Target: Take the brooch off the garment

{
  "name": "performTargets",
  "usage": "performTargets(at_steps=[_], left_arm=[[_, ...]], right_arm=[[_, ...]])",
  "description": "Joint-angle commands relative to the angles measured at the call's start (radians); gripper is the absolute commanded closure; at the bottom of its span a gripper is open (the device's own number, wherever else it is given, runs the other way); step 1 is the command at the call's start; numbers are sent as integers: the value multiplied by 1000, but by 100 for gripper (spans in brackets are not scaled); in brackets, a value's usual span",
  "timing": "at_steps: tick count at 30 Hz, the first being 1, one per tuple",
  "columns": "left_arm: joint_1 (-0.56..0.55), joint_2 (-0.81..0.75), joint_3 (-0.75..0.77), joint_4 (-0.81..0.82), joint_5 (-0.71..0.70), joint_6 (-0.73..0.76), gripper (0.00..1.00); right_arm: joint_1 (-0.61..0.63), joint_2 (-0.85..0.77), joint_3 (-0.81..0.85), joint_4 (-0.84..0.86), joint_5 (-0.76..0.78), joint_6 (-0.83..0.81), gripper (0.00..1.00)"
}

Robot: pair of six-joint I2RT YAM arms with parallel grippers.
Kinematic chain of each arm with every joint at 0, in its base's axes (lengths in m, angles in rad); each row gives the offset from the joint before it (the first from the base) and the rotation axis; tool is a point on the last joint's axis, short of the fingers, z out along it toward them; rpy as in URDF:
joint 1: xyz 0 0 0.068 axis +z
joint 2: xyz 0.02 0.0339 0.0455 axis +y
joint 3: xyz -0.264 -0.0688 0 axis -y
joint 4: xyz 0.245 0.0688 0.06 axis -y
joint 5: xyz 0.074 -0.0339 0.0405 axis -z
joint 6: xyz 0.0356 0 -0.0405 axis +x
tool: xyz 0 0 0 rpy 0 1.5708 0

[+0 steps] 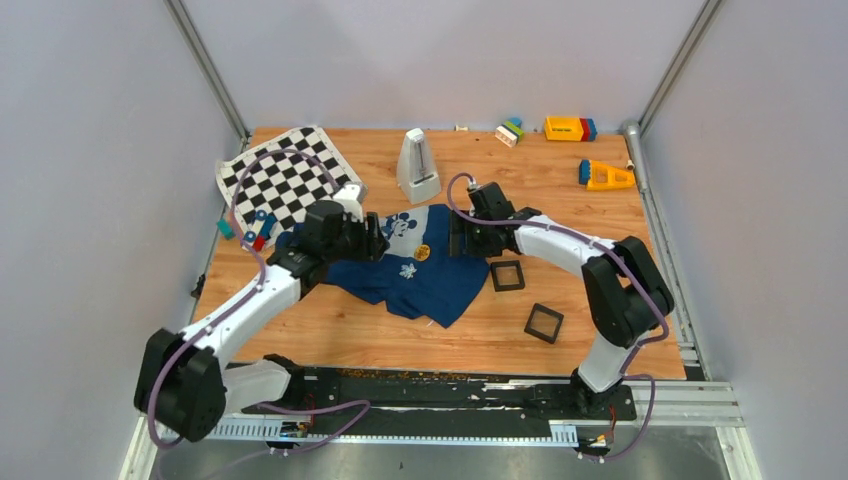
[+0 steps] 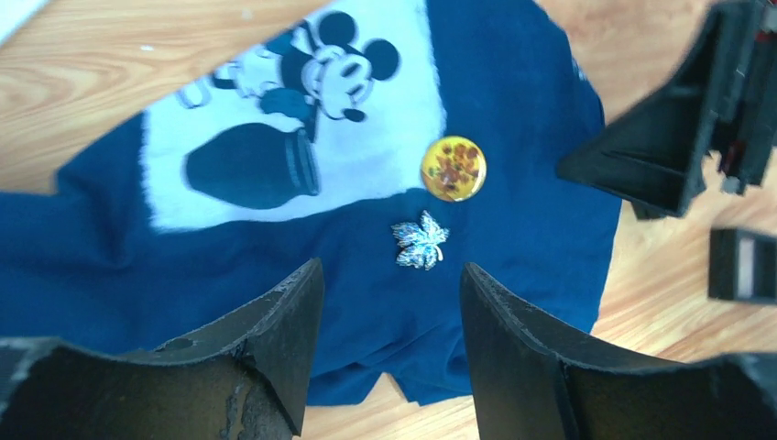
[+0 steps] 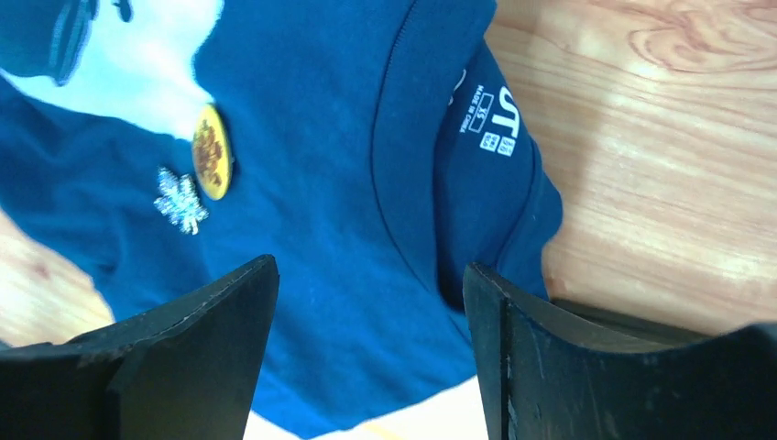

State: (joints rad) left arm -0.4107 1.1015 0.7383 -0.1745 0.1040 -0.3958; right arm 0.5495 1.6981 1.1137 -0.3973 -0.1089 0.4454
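Observation:
The garment, a navy T-shirt with a pale Mickey Mouse patch, lies crumpled on the wooden table between the two arms. A small round gold-brown badge is pinned at the lower edge of the patch. The brooch, a silver leaf-shaped pin, sits just beside it. My left gripper hovers open over the shirt's left part, nothing between its fingers. My right gripper stands open over the collar side, also holding nothing.
Two black square frames lie right of the shirt. A white metronome-like object stands behind it. The chequered cloth is at the back left, and toy blocks at the back right.

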Motion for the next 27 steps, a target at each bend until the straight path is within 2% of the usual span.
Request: performTargets(at_steps=[1, 3, 4, 5, 9, 11, 13, 17, 27], left_arm=[[-94, 102, 12, 195, 8, 120, 37], [-132, 148, 20, 243, -8, 154, 38], [-149, 164, 29, 254, -11, 170, 39], [-157, 194, 36, 271, -10, 176, 39], [-189, 252, 37, 342, 8, 215, 41], [-194, 265, -25, 415, 25, 216, 41], [-196, 279, -54, 477, 42, 212, 41], [-221, 306, -34, 447, 28, 228, 39], [-273, 405, 45, 369, -87, 249, 38]], right_arm=[[13, 84, 48, 100, 72, 22, 26], [16, 112, 57, 101, 78, 20, 30], [19, 117, 56, 109, 72, 18, 35], [22, 115, 50, 121, 57, 15, 42], [32, 39, -24, 196, -6, -1, 80], [33, -24, -85, 257, -58, -5, 91], [34, -86, -140, 315, -104, -2, 94], [41, -175, -220, 403, -165, 1, 98], [53, -206, -238, 444, -234, -13, 98]])
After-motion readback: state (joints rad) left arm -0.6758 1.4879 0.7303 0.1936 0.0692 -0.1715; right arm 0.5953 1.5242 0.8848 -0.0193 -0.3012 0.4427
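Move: The brooch, the silver leaf pin, lies about 6 cm to the left hand's right, 1 cm ahead and some 14 cm below; the yellow badge sits 4 cm farther out and 3 cm farther right than the brooch. From the right hand, the garment's neckline edge is about 1 cm ahead, 1 cm left and 4 cm down, the brooch some 9 cm left and 3 cm back, and the black frame roughly 10 cm right and 4 cm back. The right fingers dip about 3.5 cm onto the garment's neckline edge, close and pinch it, then carry it up some 7 cm, drawing left and a little back as the wrist tips over. Meanwhile the left hand sweeps about 10 cm right and 7 cm down towards the brooch, swivelling some 20 degrees clockwise, its fingers staying open and not yet on the brooch. ##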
